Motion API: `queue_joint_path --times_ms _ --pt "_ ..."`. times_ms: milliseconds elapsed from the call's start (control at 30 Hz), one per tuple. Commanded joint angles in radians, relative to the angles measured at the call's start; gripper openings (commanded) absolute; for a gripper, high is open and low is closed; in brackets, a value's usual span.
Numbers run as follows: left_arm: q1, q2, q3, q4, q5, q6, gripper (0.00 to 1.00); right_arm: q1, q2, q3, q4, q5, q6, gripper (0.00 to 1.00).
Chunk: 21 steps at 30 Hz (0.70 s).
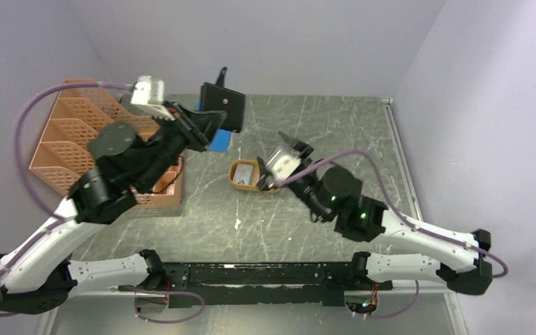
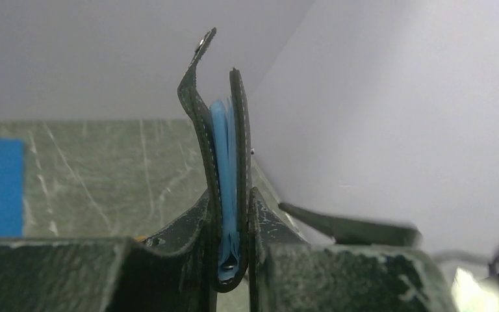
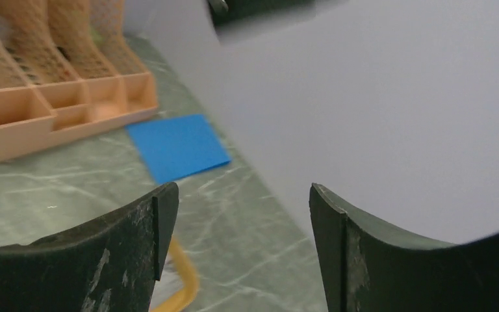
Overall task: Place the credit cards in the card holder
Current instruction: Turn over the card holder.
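The black card holder [image 1: 224,105] is held up off the table near the back wall, with my left gripper [image 1: 206,127] shut on its lower edge. The left wrist view shows the card holder [image 2: 224,143] standing upright between my left gripper [image 2: 234,203] fingers, with blue plastic pockets between its black covers. A pale grey credit card [image 1: 246,171] lies in the orange oval dish [image 1: 237,183]. My right gripper [image 1: 264,176] hovers at the dish's right side. In the right wrist view the right gripper [image 3: 240,214] is open with nothing between its fingers, above the dish rim [image 3: 185,286].
An orange mesh desk organiser [image 1: 77,139] stands at the left, also in the right wrist view [image 3: 58,97]. A blue flat sheet [image 1: 220,143] lies on the table under the raised holder, and the blue sheet [image 3: 179,146] shows ahead of the right fingers. Walls close in on three sides.
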Motion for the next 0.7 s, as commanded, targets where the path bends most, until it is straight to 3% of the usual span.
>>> queue_joint_path --times_ms 0,133,300,467,667 --pt "0.004 -0.099 0.043 -0.065 0.120 0.255 0.05 -0.244 -0.143 -0.042 -0.244 -0.551 0.611 0.80" --pt "0.004 -0.169 -0.006 -0.089 0.446 0.331 0.05 -0.440 -0.203 -0.058 -0.147 -0.957 0.941 0.83" --pt "0.004 -0.182 -0.041 -0.063 0.792 0.356 0.05 -0.502 -0.218 -0.101 0.148 -1.274 1.304 0.96" --pt "0.003 -0.131 0.000 -0.041 0.992 0.372 0.05 -0.502 -0.201 -0.114 0.361 -1.355 1.558 0.98" --pt "0.004 -0.094 0.026 -0.044 1.035 0.382 0.05 -0.502 -0.175 -0.097 0.432 -1.395 1.661 0.98"
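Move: The left hand already grips the card holder, whose middle sits about 3 cm ahead, 2 cm right and 1 cm above it. From the empty right hand the holder lies roughly 5 cm ahead, 7 cm left and 8 cm higher. The right gripper is some 3 cm back, 9 cm right and 8 cm below the left hand. The orange tray lies on the table, about 11 cm ahead, 2 cm right and 47 cm below the left hand. Keeping its pinch on the card holder, the left hand swings it back about 15 cm, first veering left and up a few centimetres, then right and down towards the right gripper, turning some 50 degrees clockwise and tilting up. The right hand dips rightward briefly, then draws back and rises, swinging counter-clockwise to face left as its fingers open wider. ##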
